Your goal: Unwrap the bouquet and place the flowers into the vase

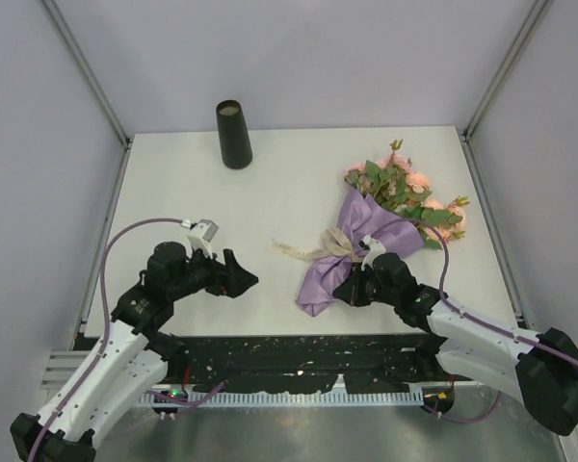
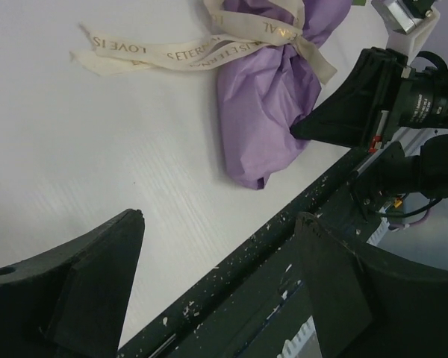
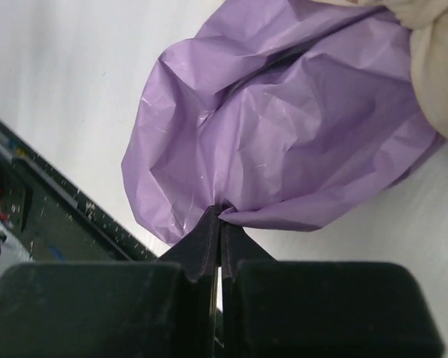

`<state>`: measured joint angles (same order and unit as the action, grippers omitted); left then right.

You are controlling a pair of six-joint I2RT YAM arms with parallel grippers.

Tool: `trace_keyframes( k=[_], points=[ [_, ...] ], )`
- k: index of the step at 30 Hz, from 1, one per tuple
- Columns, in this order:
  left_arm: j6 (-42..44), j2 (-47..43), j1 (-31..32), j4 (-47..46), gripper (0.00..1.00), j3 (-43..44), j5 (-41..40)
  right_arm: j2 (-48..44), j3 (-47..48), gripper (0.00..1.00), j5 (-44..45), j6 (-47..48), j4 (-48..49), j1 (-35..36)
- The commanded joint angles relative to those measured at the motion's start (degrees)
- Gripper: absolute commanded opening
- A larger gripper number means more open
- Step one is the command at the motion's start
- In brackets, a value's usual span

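The bouquet (image 1: pixel 366 231) lies on the table right of centre, peach-pink flowers (image 1: pixel 405 192) pointing to the far right. Its purple paper (image 3: pixel 284 119) is bunched at the near end and tied with cream ribbon (image 2: pixel 179 48) trailing left. My right gripper (image 3: pixel 221 212) is shut on a fold of that purple paper at the bouquet's near end (image 1: pixel 339 287). My left gripper (image 2: pixel 220 224) is open and empty, hovering over the table's near edge, left of the bouquet (image 1: pixel 243 274). The black vase (image 1: pixel 234 135) stands upright at the far side of the table.
The table's dark front rail (image 2: pixel 284 239) runs below both grippers. Metal frame posts (image 1: pixel 87 77) and pale walls enclose the white table (image 1: pixel 173 202) on the left, right and back.
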<state>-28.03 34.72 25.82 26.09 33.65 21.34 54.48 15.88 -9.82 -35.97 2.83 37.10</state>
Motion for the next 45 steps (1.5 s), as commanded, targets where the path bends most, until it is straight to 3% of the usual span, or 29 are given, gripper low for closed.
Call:
trace_keyframes(
  k=[1, 3, 5, 9, 17, 21, 26, 29, 33, 36, 44, 45],
  points=[
    [-7.5, 1.0, 2.6, -16.5, 0.86, -7.9, 0.7, -4.6, 1.2, 0.05, -7.2, 3.4, -0.2, 3.3],
    [-8.6, 3.3, 4.2, -21.7, 0.86, -11.5, 0.6, -7.6, 0.6, 0.06, -7.5, 2.7, -1.1, 3.9],
    [-10.2, 5.8, 6.1, -27.3, 0.86, -14.3, -0.1, -10.3, 0.6, 0.30, -7.0, 2.2, -4.4, 4.0],
    [-12.0, 11.8, 10.8, -37.5, 0.87, -15.7, -2.4, -16.4, 3.4, 0.42, -2.3, 2.1, -12.9, 3.9],
    [-12.9, 30.5, 17.4, -53.1, 0.86, -13.8, -4.9, -23.5, 12.4, 0.42, 15.1, 6.7, -21.3, 3.9],
    [-13.1, 39.5, 20.0, -56.1, 0.79, -11.2, -4.0, -22.6, 13.9, 0.42, 19.8, 9.5, -19.5, 3.9],
    [-13.8, 44.1, 22.3, -60.2, 0.68, -10.9, -4.7, -20.0, 14.4, 0.42, 23.8, 13.6, -16.2, 3.9],
    [-14.2, 44.3, 22.8, -61.8, 0.50, -12.1, -5.3, -15.8, 15.0, 0.42, 23.9, 15.8, -14.7, 3.9],
    [-14.5, 42.0, 22.9, -62.2, 0.15, -14.2, -6.4, -10.7, 15.7, 0.42, 17.9, 18.7, -10.9, 3.9],
    [-14.9, 38.9, 22.9, -61.9, 0.00, -16.2, -7.7, -7.8, 17.2, 0.41, 13.3, 20.9, -7.1, 3.9],
    [-15.0, 33.8, 23.0, -61.1, 0.00, -19.6, -9.7, 8.4, 28.2, 0.44, 4.1, 27.3, -7.6, 4.0],
    [-14.9, 34.2, 23.0, -61.2, 0.12, -19.4, -9.7, 9.8, 29.8, 0.45, 4.4, 28.4, -9.5, 4.0]
  ],
)
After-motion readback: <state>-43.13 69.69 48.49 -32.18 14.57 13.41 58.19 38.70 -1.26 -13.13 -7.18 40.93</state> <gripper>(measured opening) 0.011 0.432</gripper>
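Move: The near-left corner of the purple wrap lies about 13 cm to the right of the open left gripper, 2 cm back and some 13 cm below. The ribbon bow is 15 cm ahead of that corner and 10 cm right of it. The right fingers already pinch the wrap's near end; from them the bow is about 12 cm straight ahead at nearly the same height, and the corner 9 cm left, 2 cm back and slightly lower. Bring the left gripper down and to the right, about 12 cm each way, to the wrap's near-left corner, shut its fingers to pinch the paper, then ease slightly up and left. Meanwhile draw the right hand a little back and left, open it to let the wrap go, lift some 12 cm, dip slightly, then carry it half open forward and left towards the bow, above the paper. ##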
